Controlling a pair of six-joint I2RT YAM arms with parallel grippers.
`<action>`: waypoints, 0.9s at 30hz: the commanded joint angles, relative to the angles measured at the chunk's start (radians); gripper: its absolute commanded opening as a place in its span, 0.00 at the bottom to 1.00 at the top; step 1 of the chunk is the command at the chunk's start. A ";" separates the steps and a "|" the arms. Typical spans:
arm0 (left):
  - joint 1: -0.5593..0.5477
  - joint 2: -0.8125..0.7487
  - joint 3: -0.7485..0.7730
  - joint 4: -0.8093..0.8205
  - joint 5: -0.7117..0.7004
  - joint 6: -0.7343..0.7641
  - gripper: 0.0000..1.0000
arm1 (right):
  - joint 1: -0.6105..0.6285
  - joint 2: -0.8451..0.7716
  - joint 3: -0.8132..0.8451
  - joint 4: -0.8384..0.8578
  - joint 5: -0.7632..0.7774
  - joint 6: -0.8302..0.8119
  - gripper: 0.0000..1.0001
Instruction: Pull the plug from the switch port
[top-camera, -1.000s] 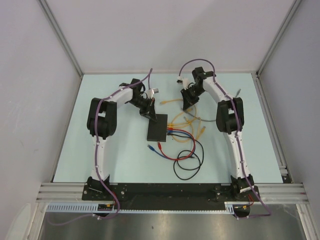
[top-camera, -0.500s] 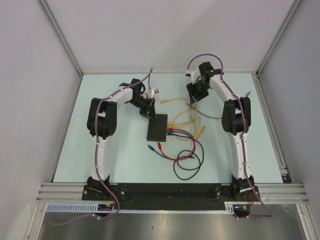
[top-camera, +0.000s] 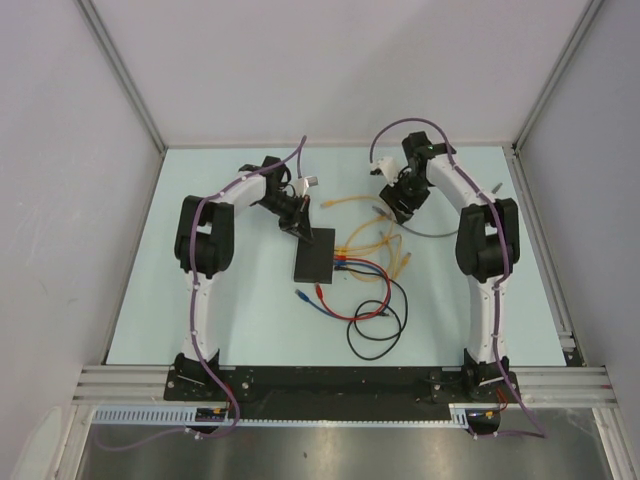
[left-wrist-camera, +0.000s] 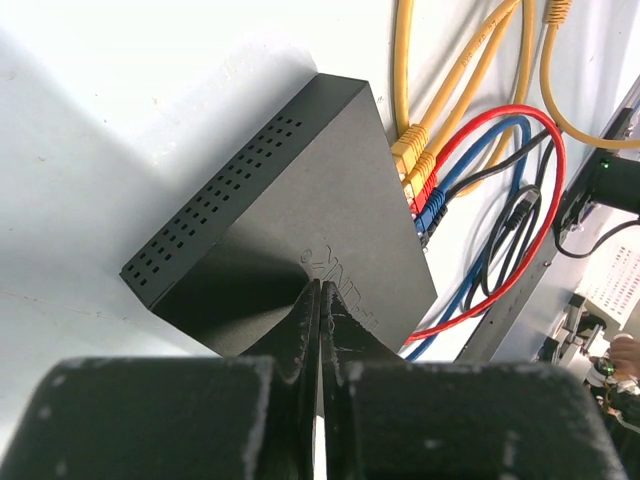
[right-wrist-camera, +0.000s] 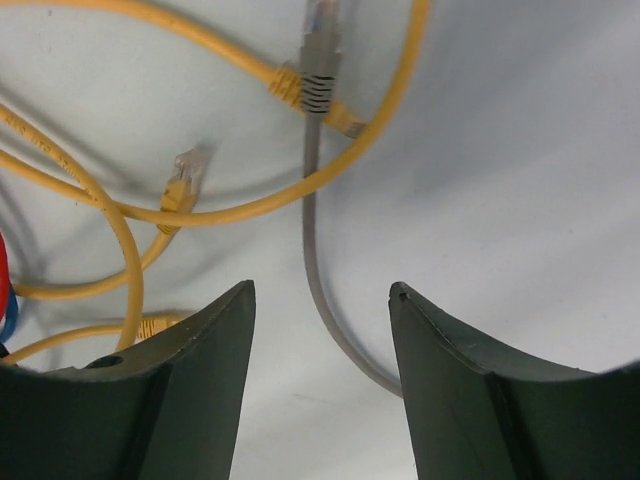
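Observation:
The switch (top-camera: 314, 254) is a flat black box in the middle of the table. In the left wrist view (left-wrist-camera: 300, 190) yellow plugs (left-wrist-camera: 410, 147), a red plug (left-wrist-camera: 424, 190) and a blue plug (left-wrist-camera: 432, 210) sit in the ports along its right edge. My left gripper (top-camera: 302, 231) is shut and empty, its tips (left-wrist-camera: 320, 288) against the switch's top face. My right gripper (top-camera: 399, 207) is open and empty (right-wrist-camera: 322, 292) above a loose grey cable (right-wrist-camera: 309, 240), whose plug (right-wrist-camera: 320, 45) lies free on the table.
Loose yellow cables (top-camera: 365, 240) lie right of the switch, one with a free plug (right-wrist-camera: 181, 182). Red, blue and black cables (top-camera: 375, 310) loop towards the near edge. The grey cable (top-camera: 432, 232) trails right. Walls enclose the table on three sides.
My right arm has swung to the right and its gripper has opened and moved away from the grey cable's plug. The left arm and the switch have not moved.

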 joint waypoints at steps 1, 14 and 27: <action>-0.002 0.031 0.026 -0.001 -0.077 0.043 0.00 | 0.036 0.039 0.003 -0.031 0.081 -0.106 0.60; 0.003 0.033 0.028 0.005 -0.069 0.039 0.00 | 0.014 0.087 0.045 -0.164 0.343 -0.299 0.06; 0.003 0.034 0.015 -0.007 -0.049 0.045 0.00 | -0.064 0.227 0.202 -0.021 0.772 -0.329 0.27</action>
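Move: The grey cable, just behind its loose plug, lies some 5 cm below the right fingers and about 1 cm back, neither left nor right of them. The grey plug itself is roughly 3 cm ahead and 4 cm left of the fingers; a loose yellow plug lies about 3 cm back and 4 cm left, and the switch some 9 cm back and 22 cm left, all about 5 cm below. From the left hand the grip spot on the grey cable is about 5 cm ahead, 23 cm right and 3 cm lower. Lower the open right gripper about 5 cm and pinch the grey cable behind its plug, then drag the cable some 14 cm to the right, away from the switch and yellow cables, rising slightly and swinging the fingertips roughly 40 degrees to the right. Keep the left gripper still and shut, its tips on the switch. ##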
